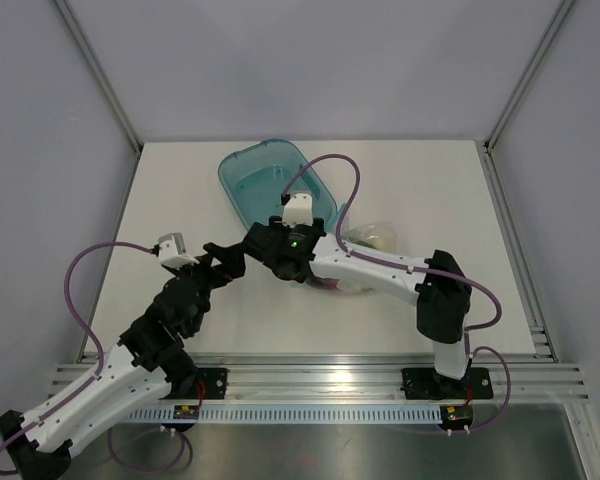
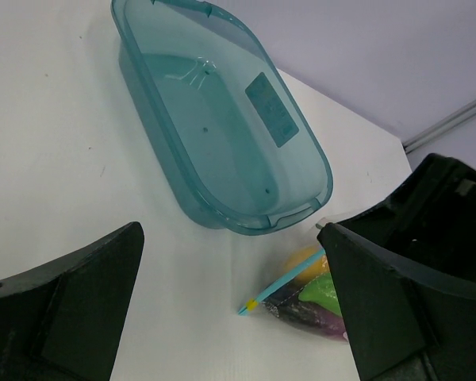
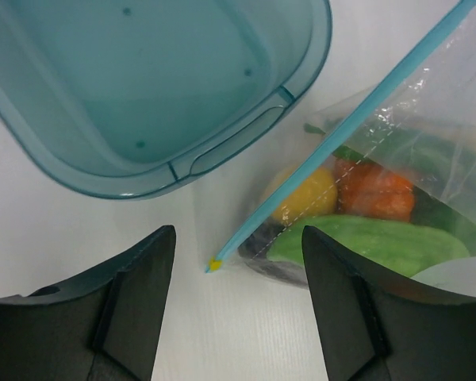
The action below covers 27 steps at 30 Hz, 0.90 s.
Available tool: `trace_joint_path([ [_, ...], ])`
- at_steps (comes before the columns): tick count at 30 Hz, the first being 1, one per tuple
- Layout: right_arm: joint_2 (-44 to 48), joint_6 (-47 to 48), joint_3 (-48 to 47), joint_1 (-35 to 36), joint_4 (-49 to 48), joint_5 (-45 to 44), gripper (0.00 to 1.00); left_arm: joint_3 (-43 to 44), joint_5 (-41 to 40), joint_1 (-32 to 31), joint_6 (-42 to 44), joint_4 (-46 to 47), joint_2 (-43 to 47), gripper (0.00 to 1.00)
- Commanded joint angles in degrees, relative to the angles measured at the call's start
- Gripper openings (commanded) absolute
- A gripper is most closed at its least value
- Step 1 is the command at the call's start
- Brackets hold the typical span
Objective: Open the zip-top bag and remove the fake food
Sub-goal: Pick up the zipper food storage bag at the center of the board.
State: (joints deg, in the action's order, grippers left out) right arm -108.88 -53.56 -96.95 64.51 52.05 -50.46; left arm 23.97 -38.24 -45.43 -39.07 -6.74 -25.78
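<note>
The zip-top bag [image 3: 428, 119] lies on the white table just beside the teal tub, its blue zip strip [image 3: 341, 127] running diagonally to a yellow-tipped corner. Inside it shows fake food: a yellow lemon [image 3: 305, 194], an orange-red piece [image 3: 377, 190] and a green cucumber [image 3: 365, 238]. My right gripper [image 3: 238, 286] is open, its jaws still well above that zip corner without touching it. My left gripper [image 2: 234, 309] is wide open and empty, a little way from the bag's corner [image 2: 282, 287]. From above, my right arm [image 1: 380, 268] hides most of the bag [image 1: 370, 237].
A rigid teal tub [image 1: 275, 180] stands at the back of the table, empty, right next to the bag's zip edge. The two grippers [image 1: 223, 262] [image 1: 280, 252] sit close together at mid-table. Grey walls enclose the table on three sides.
</note>
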Motion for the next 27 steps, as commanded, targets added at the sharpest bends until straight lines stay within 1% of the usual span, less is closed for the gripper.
trace_joint_path([
  [1,-4.8,-13.6,-6.9,0.2,14.0,-7.5,0.73,0.4,-3.2,-0.1,-1.1,0.3,0.6,0.99],
  [3,-7.6,-18.0,-9.8,0.2,19.2,-8.6,0.73,0.5,-3.4,-0.2,-1.1,0.0,0.6,0.99],
  [9,-11.4,-20.3,-11.3,-0.3,20.1,-10.2,0.73,0.7,-4.4,-0.1,-1.3,-1.4,1.1,0.99],
  [13,-11.8,-18.8,-9.9,-2.5,17.5,-8.7,0.73,0.4,-4.7,-0.2,-1.4,-1.3,2.0,0.99],
  [18,-10.5,-14.8,-5.9,-4.7,10.6,-7.1,0.73,0.4,-4.5,-0.1,-1.3,-1.1,1.7,0.99],
  [25,-11.8,-12.0,-6.4,-7.0,8.2,-6.1,0.74,0.5,-4.2,-0.2,-1.0,-0.6,1.0,0.99],
  [27,-12.0,-12.1,-6.2,-7.2,8.6,-6.1,0.71,0.6,-4.1,-0.1,-0.9,-0.6,0.8,0.99],
])
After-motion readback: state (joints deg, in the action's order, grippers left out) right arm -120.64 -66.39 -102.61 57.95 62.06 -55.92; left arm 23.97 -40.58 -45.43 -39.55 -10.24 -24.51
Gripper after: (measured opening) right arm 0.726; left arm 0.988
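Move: The zip strip runs slantwise below the right hand: its near end is almost straight beneath, about 1 cm left and 15 cm down, its middle some 10 cm ahead, 7 cm right and 13 cm down. The bag's food-filled body lies about 8 cm ahead and 14 cm right; the tray's middle about 24 cm ahead and 8 cm left. From the left hand the strip's middle is about 15 cm ahead, 27 cm right and 17 cm down. Lower the open right gripper about 5 cm towards the zip strip, mostly sinking at first, then slide it some 4 cm forward and 4 cm right so the strip runs between and beyond the fingertips. Turn it about 15 degrees clockwise on the way, keep the fingers parted, and bring the left finger close by the tray's rim. ##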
